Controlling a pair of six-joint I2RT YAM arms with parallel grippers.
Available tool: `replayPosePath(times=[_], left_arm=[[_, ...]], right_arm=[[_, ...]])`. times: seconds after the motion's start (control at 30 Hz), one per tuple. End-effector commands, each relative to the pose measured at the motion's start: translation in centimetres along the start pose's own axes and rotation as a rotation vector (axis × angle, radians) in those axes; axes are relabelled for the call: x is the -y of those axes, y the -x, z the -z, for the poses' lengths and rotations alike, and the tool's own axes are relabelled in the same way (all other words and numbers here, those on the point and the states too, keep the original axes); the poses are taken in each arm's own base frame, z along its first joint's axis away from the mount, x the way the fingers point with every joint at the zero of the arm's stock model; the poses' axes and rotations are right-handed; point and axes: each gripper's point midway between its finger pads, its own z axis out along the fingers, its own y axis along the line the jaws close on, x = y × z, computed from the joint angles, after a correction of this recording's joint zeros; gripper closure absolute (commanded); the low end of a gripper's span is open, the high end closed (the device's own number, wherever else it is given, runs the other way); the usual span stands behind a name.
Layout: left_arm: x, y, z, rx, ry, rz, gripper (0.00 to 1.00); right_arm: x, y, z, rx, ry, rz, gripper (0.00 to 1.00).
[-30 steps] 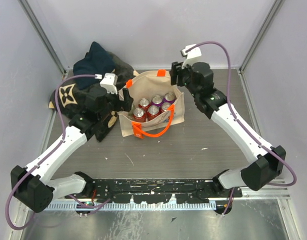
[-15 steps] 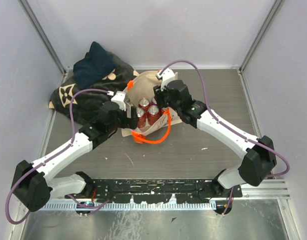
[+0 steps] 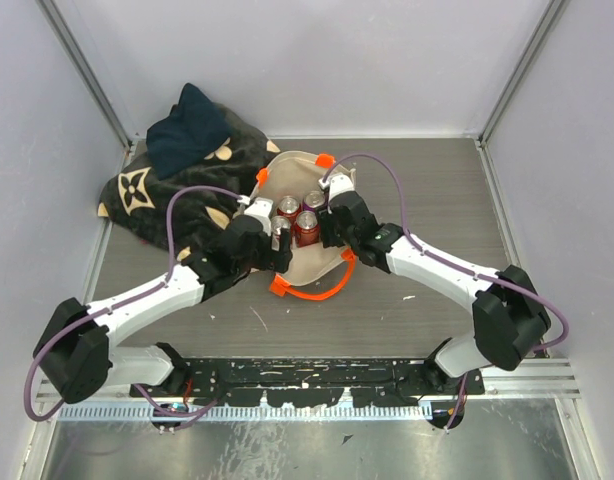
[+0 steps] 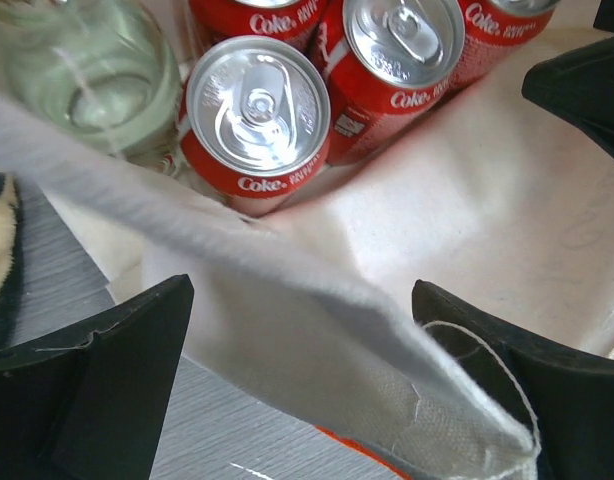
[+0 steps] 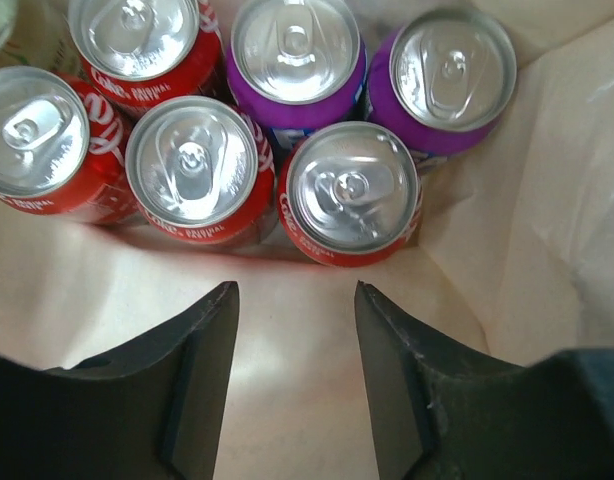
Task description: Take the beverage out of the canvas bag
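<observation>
The cream canvas bag [image 3: 309, 264] stands mid-table with its orange handle [image 3: 312, 293] drooping over the front. Inside it stand several beverage cans: red Coke cans [image 5: 349, 190] [image 5: 192, 165] [image 4: 255, 120] and two purple cans [image 5: 295, 45] [image 5: 452, 70]. My right gripper [image 5: 295, 290] is open inside the bag's mouth, just short of the nearest red can, with nothing between its fingers [image 5: 202, 370]. Seen from above, that right gripper [image 3: 328, 226] is at the bag's right side. My left gripper [image 4: 302, 300] [image 3: 280, 246] is open and straddles the bag's near-left rim [image 4: 317, 340] without clamping it.
A dark patterned blanket [image 3: 157, 195] with a navy cloth [image 3: 187, 125] on top lies at the back left, touching the bag. A clear glass vessel [image 4: 87, 70] stands in the bag's corner beside the Coke cans. Grey walls close in the table on three sides.
Both arms have closed in on the bag: the right one came down from behind into its mouth, the left one slid right onto its rim. The bag's front wall has slumped.
</observation>
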Motion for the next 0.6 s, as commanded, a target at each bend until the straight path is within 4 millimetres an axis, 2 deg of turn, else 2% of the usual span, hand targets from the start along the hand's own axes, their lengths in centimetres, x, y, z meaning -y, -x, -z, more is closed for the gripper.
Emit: replayPosePath(times=[0.0, 0.23, 0.4, 0.57], left_arm=[[-2.0, -4.3, -0.6, -0.118, 0.119, -0.044, 0.02], [-1.6, -6.1, -0.8, -0.177, 0.14, -0.061, 0.02], [-1.4, -6.0, -0.9, -0.178, 0.143, -0.065, 0.02], [-0.9, -4.9, -0.7, -0.151, 0.131, -0.059, 0.02]], right_arm=[[1.5, -1.2, -0.2, -0.015, -0.072, -0.043, 0.42], [1.8, -0.4, -0.4, 0.001, -0.096, -0.09, 0.22], [3.8, 0.6, -0.3, 0.034, -0.196, -0.145, 0.23], [5.2, 1.7, -1.1, 0.037, -0.19, -0.223, 0.25]])
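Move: For the right hand, the near right red can stands about 6 cm ahead, 1 cm to the right, its middle some 6 cm lower. The next red can is about 4 cm ahead and 6 cm left; two purple cans stand 10 cm ahead, 5 cm left, and 11 cm ahead, 2 cm right. The left hand straddles the bag's near-left rim; the near left red can is 7 cm ahead, 2 cm right, the glass bottle 10 cm ahead, 3 cm left. The near right red can is lined up between the right fingers: they spread from half to about three quarters open as that hand dips some 1.5 cm, then edges right and forward, turning about 10 degrees clockwise. The bag's near-left wall comes deeper between the left fingers, kept wide open with one inside and one outside, as that hand sinks about 3 cm, easing back slightly, and stops. ##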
